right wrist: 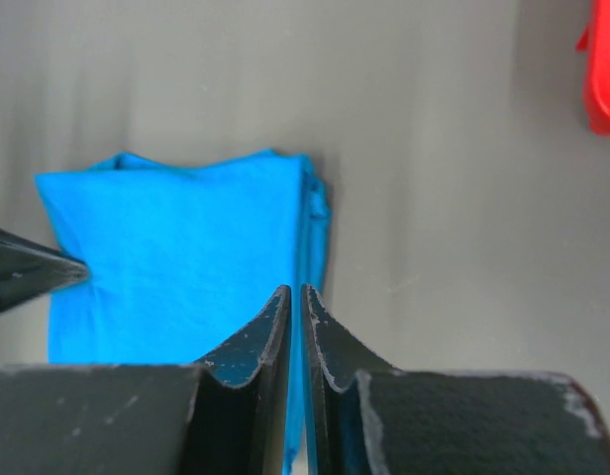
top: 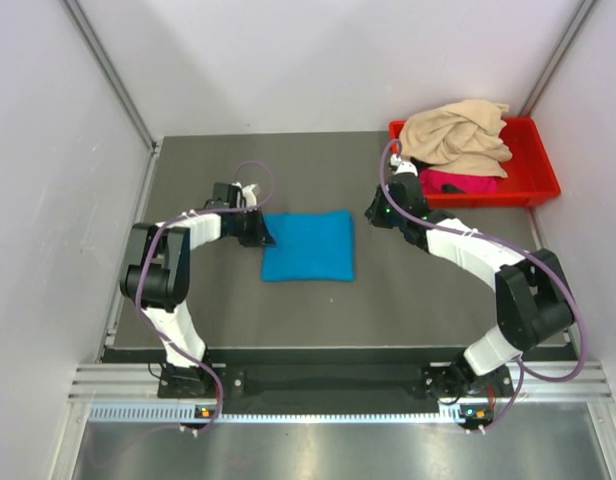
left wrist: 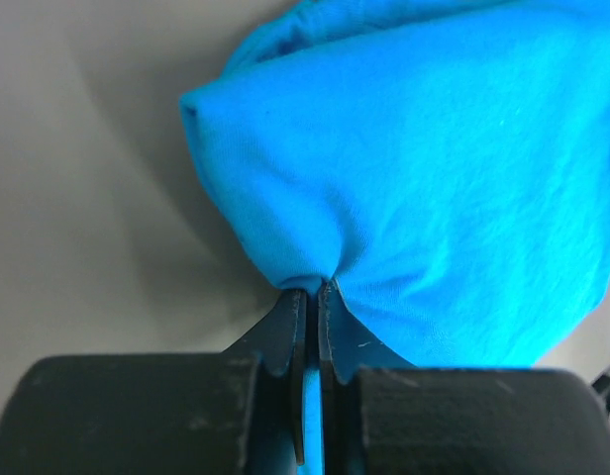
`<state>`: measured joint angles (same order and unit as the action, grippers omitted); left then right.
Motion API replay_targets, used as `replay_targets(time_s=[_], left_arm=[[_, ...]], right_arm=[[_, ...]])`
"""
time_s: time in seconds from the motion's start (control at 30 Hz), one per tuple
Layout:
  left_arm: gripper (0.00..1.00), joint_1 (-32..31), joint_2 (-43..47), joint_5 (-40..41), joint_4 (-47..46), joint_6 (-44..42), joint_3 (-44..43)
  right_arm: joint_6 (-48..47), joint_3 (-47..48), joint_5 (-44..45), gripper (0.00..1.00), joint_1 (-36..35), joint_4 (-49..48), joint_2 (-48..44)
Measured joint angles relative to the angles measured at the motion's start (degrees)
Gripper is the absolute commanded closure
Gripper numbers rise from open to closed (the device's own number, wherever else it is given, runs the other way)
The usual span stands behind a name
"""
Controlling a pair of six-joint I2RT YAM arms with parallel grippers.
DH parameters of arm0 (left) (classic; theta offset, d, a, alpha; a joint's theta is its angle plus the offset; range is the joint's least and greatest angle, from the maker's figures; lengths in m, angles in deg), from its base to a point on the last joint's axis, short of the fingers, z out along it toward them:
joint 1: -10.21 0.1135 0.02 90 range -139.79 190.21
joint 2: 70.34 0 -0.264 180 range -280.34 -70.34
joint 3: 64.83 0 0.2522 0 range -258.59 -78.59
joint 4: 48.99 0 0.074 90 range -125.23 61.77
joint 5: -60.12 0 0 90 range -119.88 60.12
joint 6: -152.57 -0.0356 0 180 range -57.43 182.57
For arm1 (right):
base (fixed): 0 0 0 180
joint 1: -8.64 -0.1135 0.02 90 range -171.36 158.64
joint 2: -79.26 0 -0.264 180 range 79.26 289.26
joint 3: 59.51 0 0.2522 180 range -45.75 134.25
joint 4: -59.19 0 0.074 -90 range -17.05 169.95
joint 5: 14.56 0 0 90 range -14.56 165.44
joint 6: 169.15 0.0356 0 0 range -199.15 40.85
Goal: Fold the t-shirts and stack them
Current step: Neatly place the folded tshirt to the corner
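Note:
The turquoise-blue t-shirt lies folded into a rectangle at the middle of the table. My left gripper is at its left edge, shut on a pinch of the blue cloth, which bunches up at the fingertips. My right gripper hovers to the right of the shirt, apart from it, its jaws shut with nothing between them. The beige-tan t-shirt is heaped in the red bin, with the magenta-pink t-shirt crumpled under it.
The red plastic bin stands at the back right corner, close behind my right arm. White walls enclose the dark table on three sides. In the right wrist view the bin's corner shows at the upper right.

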<state>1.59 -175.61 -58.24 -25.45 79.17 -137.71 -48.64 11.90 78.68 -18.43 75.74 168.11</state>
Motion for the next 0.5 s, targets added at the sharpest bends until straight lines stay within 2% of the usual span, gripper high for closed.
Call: replay_targets(time_s=[0.17,0.5], left_arm=[[1.00,4.79,0.00,-3.34,6.95,-6.84,-1.09],[1.00,19.45,1.40,-3.45,24.15,-29.97,-3.26]], right_arm=[[-0.17,-1.42,0.04,0.91,0.24,0.33,-0.55],[-1.14,-1.77,0.04,0.92,0.26,1.57,-2.01]])
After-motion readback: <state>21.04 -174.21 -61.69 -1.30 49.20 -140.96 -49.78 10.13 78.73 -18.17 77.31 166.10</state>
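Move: I already pinch the left edge of the folded t-shirt with my left hand. The shirt's middle is about 10 cm to the hand's right and 1 cm back, just below fingertip height. The table's near-left corner lies roughly 38 cm to this hand's left and 26 cm back. My right hand hovers empty; from it the shirt's middle is some 15 cm left, 6 cm back and 12 cm down. Keeping the fingers of my left hand shut on the shirt's left edge, I drag the whole folded shirt about 13 cm to the left across the bare table, drawing back some 4 cm as I go, towards the near-left corner. I pick up speed from a near standstill and stay low at almost the same height, the wrist turning less than 10 degrees. ##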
